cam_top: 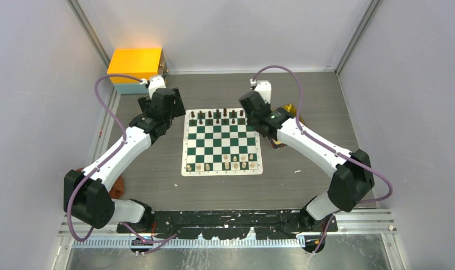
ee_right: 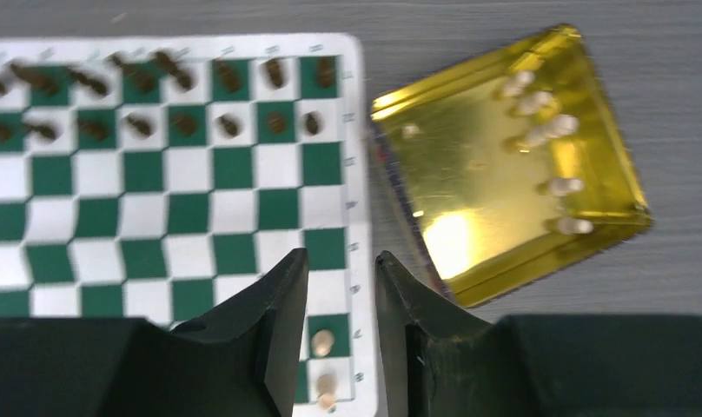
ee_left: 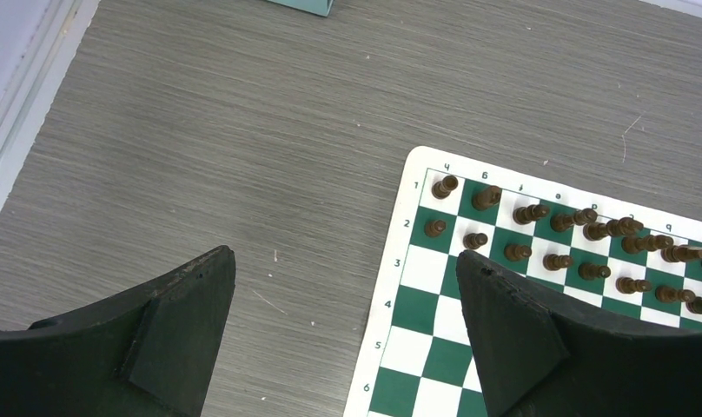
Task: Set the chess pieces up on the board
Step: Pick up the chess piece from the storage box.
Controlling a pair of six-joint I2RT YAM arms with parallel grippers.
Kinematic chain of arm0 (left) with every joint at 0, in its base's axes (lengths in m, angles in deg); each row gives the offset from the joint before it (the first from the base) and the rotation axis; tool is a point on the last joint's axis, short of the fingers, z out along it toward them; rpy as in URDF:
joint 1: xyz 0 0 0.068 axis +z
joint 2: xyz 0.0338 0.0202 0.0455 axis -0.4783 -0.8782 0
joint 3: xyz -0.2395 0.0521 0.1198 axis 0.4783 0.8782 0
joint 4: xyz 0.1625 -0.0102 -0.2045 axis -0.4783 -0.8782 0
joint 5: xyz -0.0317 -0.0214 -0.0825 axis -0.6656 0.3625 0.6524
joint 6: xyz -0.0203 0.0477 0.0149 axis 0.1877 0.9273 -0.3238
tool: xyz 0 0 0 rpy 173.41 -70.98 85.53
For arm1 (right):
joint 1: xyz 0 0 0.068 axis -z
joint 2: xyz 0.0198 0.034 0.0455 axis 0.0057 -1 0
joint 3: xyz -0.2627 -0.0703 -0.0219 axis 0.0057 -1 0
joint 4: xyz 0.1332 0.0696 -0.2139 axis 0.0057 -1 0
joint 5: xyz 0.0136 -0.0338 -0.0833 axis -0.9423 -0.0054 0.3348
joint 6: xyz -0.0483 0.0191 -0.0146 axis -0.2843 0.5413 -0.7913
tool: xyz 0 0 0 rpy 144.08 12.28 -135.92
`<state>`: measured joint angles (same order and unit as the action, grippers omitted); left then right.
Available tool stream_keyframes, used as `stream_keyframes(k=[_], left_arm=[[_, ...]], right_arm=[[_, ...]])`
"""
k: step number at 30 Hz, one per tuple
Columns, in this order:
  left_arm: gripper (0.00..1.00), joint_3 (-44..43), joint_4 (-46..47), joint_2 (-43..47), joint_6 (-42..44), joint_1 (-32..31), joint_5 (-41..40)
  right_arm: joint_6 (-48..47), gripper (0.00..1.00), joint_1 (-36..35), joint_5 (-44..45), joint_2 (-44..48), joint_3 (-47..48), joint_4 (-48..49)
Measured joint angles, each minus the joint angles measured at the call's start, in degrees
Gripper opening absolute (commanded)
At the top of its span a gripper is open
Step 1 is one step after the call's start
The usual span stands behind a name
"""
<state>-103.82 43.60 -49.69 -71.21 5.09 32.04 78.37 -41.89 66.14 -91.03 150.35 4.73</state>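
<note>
The green-and-white board (cam_top: 222, 142) lies mid-table. Dark chess pieces (cam_top: 217, 117) fill its two far rows, also seen in the left wrist view (ee_left: 556, 234) and the right wrist view (ee_right: 182, 100). Pale pieces (cam_top: 225, 165) stand along the near rows; two of them (ee_right: 323, 341) show under my right gripper. My left gripper (ee_left: 346, 261) hangs open and empty over the bare table just off the board's far-left corner (ee_left: 417, 165). My right gripper (ee_right: 341, 261) is open with nothing between its fingers, above the board's right edge (ee_right: 356, 191).
A shiny gold tray (ee_right: 452, 182) holding several loose pale pieces (ee_right: 539, 130) sits just right of the board, partly under the right arm (cam_top: 304, 138). A yellow box on a teal base (cam_top: 136, 64) stands at the back left corner. Enclosure walls surround the table.
</note>
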Motion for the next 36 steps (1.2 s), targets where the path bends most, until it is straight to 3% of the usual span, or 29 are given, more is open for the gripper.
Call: stream_keyframes(k=[13,23,36], left_arm=[[0.98,0.0,0.0,0.0,0.0,0.0,0.4],[0.98,0.0,0.0,0.0,0.0,0.0,0.4],[0.98,0.0,0.0,0.0,0.1,0.0,0.4]], right_arm=[[5.2,0.41,22.4,0.5,-8.5,1.6,-1.5],[5.8,0.41,29.3,-2.9,-14.3,2.8,-0.8],[5.8,0.41,32.1,-5.5,-18.7,4.5,0.8]])
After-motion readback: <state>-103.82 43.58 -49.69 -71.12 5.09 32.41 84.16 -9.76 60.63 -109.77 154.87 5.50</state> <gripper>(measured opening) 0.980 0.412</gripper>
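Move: The pale chess piece I'm after stands in the storage box, about 10 cm ahead of my right hand, 17 cm to its right and some 15 cm below. Two short pieces stand roughly 3 cm farther out and 2 cm to its left; the box's middle is 8 cm ahead and 14 cm right of my hand. The dark corner piece on the board is 14 cm ahead, 1 cm left. From my left hand the target lies about 50 cm right and 6 cm ahead. Already swinging away from the board, I carry my empty right hand some 19 cm to the right and about 9 cm forward, fast at first and then easing, while it sinks 10 cm over the storage box towards the tall pale piece. I turn it about 30 degrees clockwise and tip the fingers a little more downward, keeping them part-open; they touch nothing yet. ##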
